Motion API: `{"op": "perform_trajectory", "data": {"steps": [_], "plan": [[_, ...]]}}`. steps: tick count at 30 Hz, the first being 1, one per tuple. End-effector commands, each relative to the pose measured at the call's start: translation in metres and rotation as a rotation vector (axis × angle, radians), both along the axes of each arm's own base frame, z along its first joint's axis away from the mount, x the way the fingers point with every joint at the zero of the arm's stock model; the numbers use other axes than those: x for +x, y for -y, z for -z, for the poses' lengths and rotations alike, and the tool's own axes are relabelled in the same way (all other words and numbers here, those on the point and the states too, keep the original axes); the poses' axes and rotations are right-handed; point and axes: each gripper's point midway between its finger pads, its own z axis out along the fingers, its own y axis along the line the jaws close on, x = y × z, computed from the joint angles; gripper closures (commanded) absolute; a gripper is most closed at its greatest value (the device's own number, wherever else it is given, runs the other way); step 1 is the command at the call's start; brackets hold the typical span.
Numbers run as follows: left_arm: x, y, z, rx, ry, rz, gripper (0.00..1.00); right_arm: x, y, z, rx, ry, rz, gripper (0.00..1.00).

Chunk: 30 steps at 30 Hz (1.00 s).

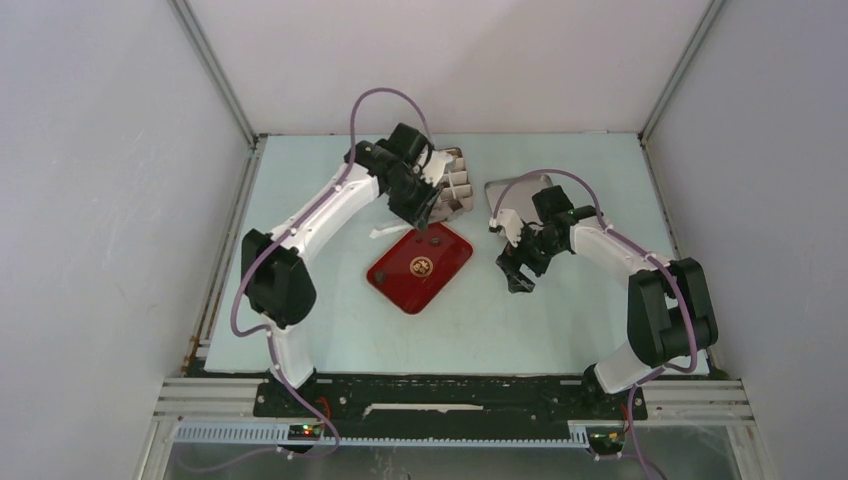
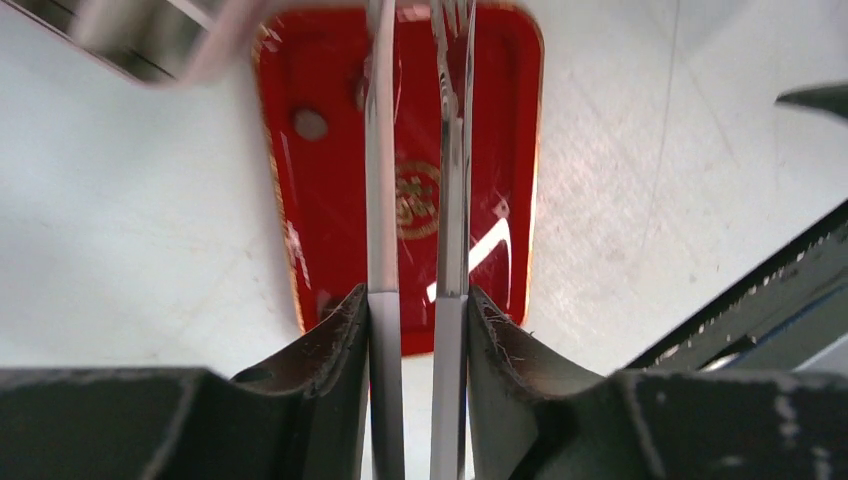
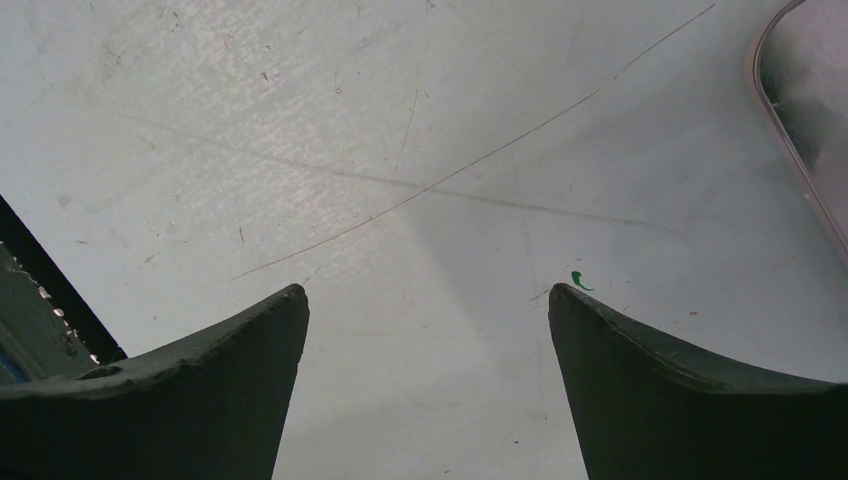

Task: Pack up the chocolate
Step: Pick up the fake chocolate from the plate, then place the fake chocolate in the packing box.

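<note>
My left gripper point(image 2: 412, 295) is shut on a pair of metal tongs point(image 2: 452, 180). Their two arms run forward between the jaws over the red tray point(image 2: 330, 230). Three small round brownish chocolates lie on the tray, left of the tong arms, two of them beyond the gold emblem point(image 2: 415, 200). The tong tips sit at the tray's far end, and I cannot tell if anything is between them. In the top view the left gripper point(image 1: 425, 215) hovers over the tray's far corner point(image 1: 455, 245). My right gripper point(image 3: 425, 295) stands open and empty over bare table, right of the tray point(image 1: 517, 272).
A metallic box with white dividers point(image 1: 455, 185) stands behind the tray, and its corner shows in the left wrist view point(image 2: 150, 40). Its lid point(image 1: 515, 190) lies to the right, with the rim in the right wrist view point(image 3: 795, 130). The small white strip point(image 1: 385, 232) left of the tray is the back end of the tongs in my left gripper.
</note>
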Motion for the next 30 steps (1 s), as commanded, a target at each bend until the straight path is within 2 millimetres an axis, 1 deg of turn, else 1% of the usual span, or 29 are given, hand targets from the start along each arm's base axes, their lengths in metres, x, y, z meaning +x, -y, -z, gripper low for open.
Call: {"op": "perform_trajectory", "data": {"steps": [1,7,12,16,20,23,26,30], "plan": [[0.048,0.008,-0.035,-0.075,0.128,-0.051,0.8,0.013,-0.005,-0.018,0.03,0.062,-0.004,0.08],[0.085,0.023,-0.033,-0.117,0.172,-0.086,0.8,0.015,-0.002,-0.02,0.036,0.065,0.007,0.08],[0.104,0.031,-0.026,-0.132,0.162,-0.105,0.8,0.014,-0.002,-0.02,0.037,0.063,0.008,0.08],[0.111,0.034,-0.022,-0.135,0.168,-0.11,0.79,0.014,-0.001,-0.02,0.036,0.062,0.008,0.08],[0.116,0.033,-0.013,-0.123,0.157,-0.119,0.78,0.014,-0.001,-0.019,0.036,0.059,0.006,0.08],[0.118,0.032,-0.009,-0.115,0.148,-0.124,0.72,0.014,-0.002,-0.019,0.037,0.056,0.004,0.08],[0.119,0.031,-0.005,-0.102,0.143,-0.136,0.62,0.013,-0.001,-0.018,0.035,0.052,0.004,0.08],[0.12,0.031,-0.002,-0.098,0.139,-0.141,0.56,0.013,-0.001,-0.018,0.035,0.05,0.004,0.08]]}}
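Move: The compartment where the dark chocolate is headed, on the box's right-hand side, lies about 18 cm ahead of the left hand, 9 cm to its right and 12 cm below; the box's middle is 17 cm ahead and 3 cm right. The red plate is roughly 2 cm back and 1 cm right, some 15 cm down; the silver tray lies 16 cm ahead, 21 cm right. From the right hand the compartment is about 28 cm ahead, 12 cm left, slightly below. The chocolate, already pinched in the tips of the tongs, is carried by the left arm away from the plate and over the box, about 10 cm forward and slightly right. The hand arcs up a couple of centimetres first, then sinks some 5 cm and slows towards the compartment, turning slightly counter-clockwise; at the very end the fingers ease open a little, still holding the tongs. ##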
